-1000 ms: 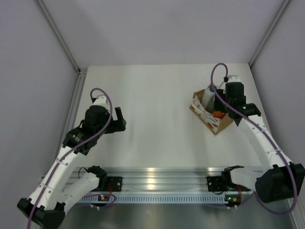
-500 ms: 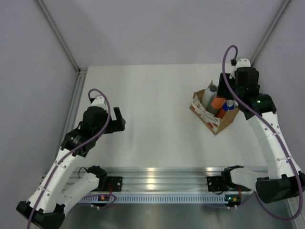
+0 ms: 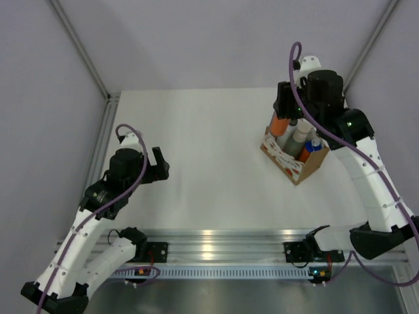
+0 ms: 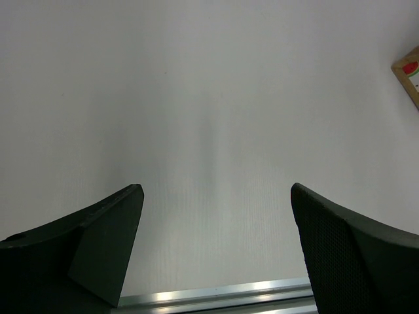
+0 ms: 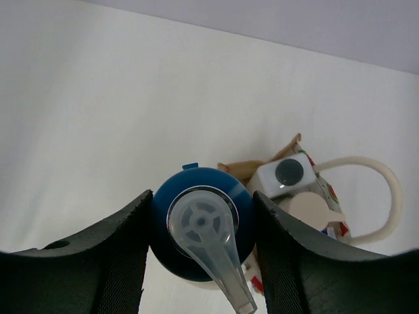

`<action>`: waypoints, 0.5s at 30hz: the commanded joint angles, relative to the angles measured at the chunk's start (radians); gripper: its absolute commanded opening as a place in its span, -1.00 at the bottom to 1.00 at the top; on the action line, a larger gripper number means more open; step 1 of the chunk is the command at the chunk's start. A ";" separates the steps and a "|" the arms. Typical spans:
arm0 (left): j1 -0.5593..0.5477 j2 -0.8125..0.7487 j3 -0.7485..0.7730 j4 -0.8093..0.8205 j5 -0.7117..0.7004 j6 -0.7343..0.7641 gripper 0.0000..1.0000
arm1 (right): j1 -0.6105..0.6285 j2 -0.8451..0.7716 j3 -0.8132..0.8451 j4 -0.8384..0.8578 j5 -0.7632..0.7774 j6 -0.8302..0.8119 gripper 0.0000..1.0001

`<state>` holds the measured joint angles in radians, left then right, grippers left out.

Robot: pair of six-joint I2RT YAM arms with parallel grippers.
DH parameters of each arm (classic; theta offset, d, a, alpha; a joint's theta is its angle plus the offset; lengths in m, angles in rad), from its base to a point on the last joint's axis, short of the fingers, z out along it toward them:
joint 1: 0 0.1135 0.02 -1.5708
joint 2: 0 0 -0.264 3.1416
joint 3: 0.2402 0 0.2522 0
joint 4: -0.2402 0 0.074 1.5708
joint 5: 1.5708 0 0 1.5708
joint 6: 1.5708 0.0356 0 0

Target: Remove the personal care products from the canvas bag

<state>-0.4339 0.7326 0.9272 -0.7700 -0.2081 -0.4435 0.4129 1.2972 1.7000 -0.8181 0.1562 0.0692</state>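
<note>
My right gripper point(image 3: 283, 108) is shut on the blue cap point(image 5: 201, 222) of an orange bottle point(image 3: 279, 125). It holds the bottle in the air above the far left corner of the canvas bag point(image 3: 292, 164). The bag stands at the right of the table, its white and red printed side facing left and its cream loop handle point(image 5: 387, 191) beside it. Inside it I see a white bottle with a dark grey cap point(image 5: 289, 173), a beige-capped bottle point(image 5: 308, 212) and another orange bottle with a blue cap point(image 3: 314, 145). My left gripper point(image 3: 159, 164) hangs open over bare table at the left, nothing between its fingers.
Grey walls close in the white table point(image 3: 209, 157) at the back and on both sides. An aluminium rail point(image 3: 216, 242) with the arm bases runs along the near edge. One corner of the bag point(image 4: 409, 70) shows at the right edge of the left wrist view.
My right gripper has risen out of the bag with the orange bottle and moved back and left. The left arm has shifted slightly towards the near left.
</note>
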 commanded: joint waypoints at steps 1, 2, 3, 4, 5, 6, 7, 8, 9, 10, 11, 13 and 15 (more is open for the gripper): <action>-0.005 -0.042 -0.001 0.038 -0.053 -0.004 0.96 | 0.096 0.033 0.111 0.060 0.008 -0.020 -1.00; -0.003 -0.051 -0.001 0.038 -0.075 -0.007 0.97 | 0.113 0.060 0.131 0.065 0.012 -0.023 -1.00; -0.003 -0.073 -0.001 0.038 -0.088 -0.014 0.96 | 0.148 0.069 0.136 0.074 0.017 -0.025 -1.00; -0.003 -0.084 -0.001 0.040 -0.102 -0.017 0.97 | 0.168 0.088 0.141 0.101 0.022 -0.028 -1.00; -0.003 -0.094 -0.001 0.038 -0.128 -0.018 0.96 | 0.185 0.094 0.133 0.123 0.022 -0.028 -1.00; -0.003 -0.104 -0.001 0.038 -0.140 -0.024 0.97 | 0.200 0.100 0.124 0.146 0.014 -0.028 -1.00; -0.003 -0.125 -0.001 0.037 -0.151 -0.027 0.97 | 0.229 0.108 0.112 0.175 0.008 -0.028 -1.00; -0.003 -0.137 -0.001 0.038 -0.171 -0.029 0.97 | 0.240 0.108 0.074 0.245 -0.004 -0.028 -1.00; -0.003 -0.150 -0.002 0.037 -0.180 -0.034 0.96 | 0.253 0.109 0.050 0.285 -0.029 -0.028 -1.00; -0.003 -0.171 -0.004 0.038 -0.191 -0.037 0.97 | 0.271 0.111 0.002 0.325 -0.040 -0.022 -1.00; -0.003 -0.182 -0.004 0.037 -0.198 -0.038 0.97 | 0.279 0.113 -0.023 0.408 -0.050 -0.022 -1.00; -0.003 -0.211 -0.007 0.038 -0.221 -0.043 0.97 | 0.299 0.128 -0.066 0.477 -0.064 -0.016 -1.00; -0.003 -0.228 -0.008 0.037 -0.238 -0.047 0.97 | 0.313 0.142 -0.117 0.564 -0.085 -0.019 -1.00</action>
<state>-0.4339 0.5266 0.9260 -0.7696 -0.3893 -0.4751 0.6952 1.4357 1.6070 -0.5682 0.1135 0.0525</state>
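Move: The right hand already holds the orange bottle by its blue pump top. The open table it heads for lies some 22 cm to its left, about level with it forward and 38 cm down. The canvas bag stands about 3 cm ahead, 9 cm right and 30 cm below, with the white bottle 6 cm ahead and 6 cm right. That table spot is roughly 11 cm ahead, 19 cm right and 23 cm below the empty left hand. Keeping its pinch on the pump top, the right hand sweeps the orange bottle about 14 cm to the left, away from the canvas bag and out over the open table, turning some 20 degrees counter-clockwise and, after a slight rise, sinking about 4 cm. The empty left hand meanwhile draws up and left by 4 cm or so each, and a little back, its open fingers tipping upward and swinging counter-clockwise. ##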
